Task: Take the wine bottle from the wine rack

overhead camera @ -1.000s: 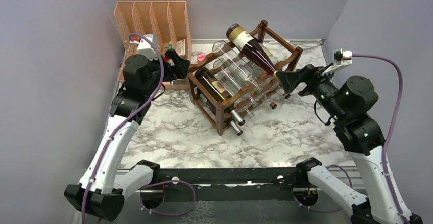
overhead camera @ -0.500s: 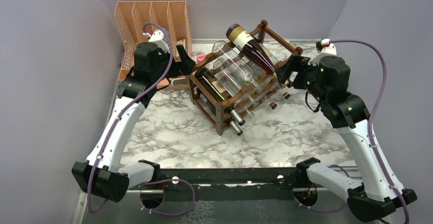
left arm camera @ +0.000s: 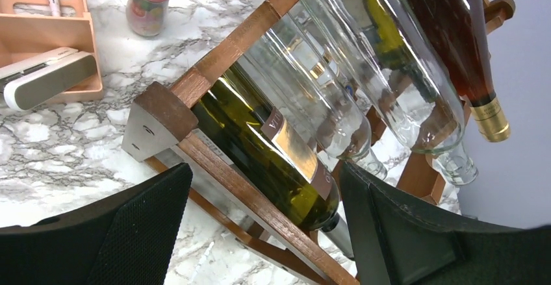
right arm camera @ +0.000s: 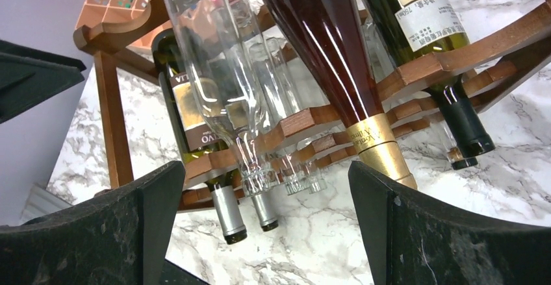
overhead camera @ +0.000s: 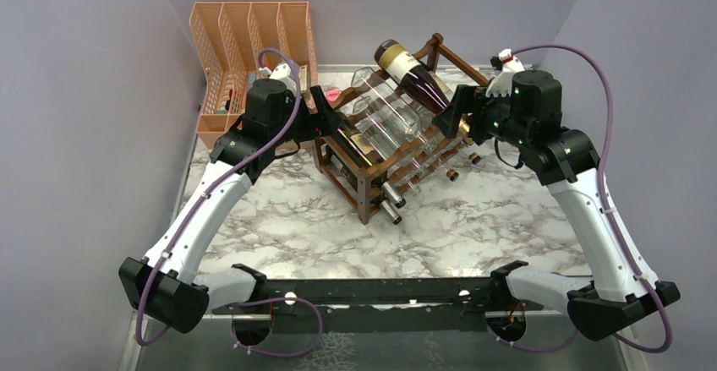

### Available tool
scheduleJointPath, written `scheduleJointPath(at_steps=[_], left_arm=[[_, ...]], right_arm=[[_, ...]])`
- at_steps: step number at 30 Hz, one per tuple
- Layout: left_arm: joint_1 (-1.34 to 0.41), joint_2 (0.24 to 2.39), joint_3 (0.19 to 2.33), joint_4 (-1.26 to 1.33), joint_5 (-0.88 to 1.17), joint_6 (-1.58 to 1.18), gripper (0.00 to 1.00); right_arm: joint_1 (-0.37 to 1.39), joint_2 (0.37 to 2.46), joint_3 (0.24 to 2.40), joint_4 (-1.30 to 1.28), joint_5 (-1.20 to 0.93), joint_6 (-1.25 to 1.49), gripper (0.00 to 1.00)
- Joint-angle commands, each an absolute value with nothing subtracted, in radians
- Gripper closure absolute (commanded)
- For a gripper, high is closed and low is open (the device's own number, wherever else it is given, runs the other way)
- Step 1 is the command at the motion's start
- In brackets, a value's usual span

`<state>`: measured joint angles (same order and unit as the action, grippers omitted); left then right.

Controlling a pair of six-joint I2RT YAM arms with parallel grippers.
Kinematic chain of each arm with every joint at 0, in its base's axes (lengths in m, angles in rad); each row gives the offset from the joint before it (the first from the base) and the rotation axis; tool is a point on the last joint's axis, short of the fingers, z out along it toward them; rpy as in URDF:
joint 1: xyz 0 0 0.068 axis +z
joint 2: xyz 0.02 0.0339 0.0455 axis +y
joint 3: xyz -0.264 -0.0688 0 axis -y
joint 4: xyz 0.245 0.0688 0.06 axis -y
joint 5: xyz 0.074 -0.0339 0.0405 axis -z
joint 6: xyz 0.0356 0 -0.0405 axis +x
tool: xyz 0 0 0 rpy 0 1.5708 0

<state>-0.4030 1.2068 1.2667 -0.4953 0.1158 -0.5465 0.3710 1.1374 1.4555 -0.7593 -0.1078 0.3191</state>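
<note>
The dark brown wine rack (overhead camera: 365, 187) stands askew at mid-table, holding several bottles. A dark red wine bottle (overhead camera: 414, 73) with a gold foil neck (right arm camera: 380, 147) lies slanted across its top. A green wine bottle (left arm camera: 263, 139) with a tan label lies in the left end. My left gripper (overhead camera: 328, 116) is open; in the left wrist view (left arm camera: 263, 180) its jaws straddle the green bottle's shoulder and the rack rail (left arm camera: 227, 46). My right gripper (overhead camera: 454, 116) is open at the rack's right side, and in its wrist view (right arm camera: 263, 176) the bottle necks lie between and beyond its fingers.
A peach mesh organizer (overhead camera: 254, 40) stands at the back left corner. A pink-capped jar (left arm camera: 151, 2) and a white-grey device (left arm camera: 45, 80) lie near the rack's left end. Clear glass bottles (overhead camera: 391, 116) fill the rack's middle. Grey walls close in on three sides.
Both arms have swung in toward the rack. The left gripper went from beside the organizer to the rack's left end, the right one down and left to the gold neck.
</note>
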Motion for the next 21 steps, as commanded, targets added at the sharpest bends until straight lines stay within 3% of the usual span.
scheduleJointPath(at_steps=[1,4,9,21], left_arm=[[-0.410,1.203,1.253,-0.475,0.045,-0.574,0.12],[-0.410,1.237,1.281,-0.475,0.013,-0.545,0.18],[-0.409,1.309,1.324,-0.493,-0.059,-0.499,0.37],[-0.387,1.449,1.443,-0.495,-0.136,-0.376,0.58]], right_arm=[[0.366,1.109,1.468,-0.777,-0.173,0.267,0.01],[0.366,1.098,1.465,-0.767,-0.174,0.260,0.00],[0.366,1.083,1.469,-0.765,-0.173,0.256,0.00],[0.366,1.084,1.443,-0.739,-0.146,0.258,0.00]])
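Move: The wine rack's left top corner lies about 5 cm ahead of the left hand, 3 cm to its left and 6 cm below. The green bottle beside that corner is some 3 cm ahead of this hand, 4 cm right and 8 cm lower. From the right hand, the corner is roughly 7 cm ahead, 30 cm left and 9 cm lower; the wine bottle's gold neck is 2 cm ahead, 4 cm right and 4 cm below. Left hand sinks and reaches forward-left, 7 cm in all, rolling 15 degrees, half-closing its fingers around the rack's corner. ##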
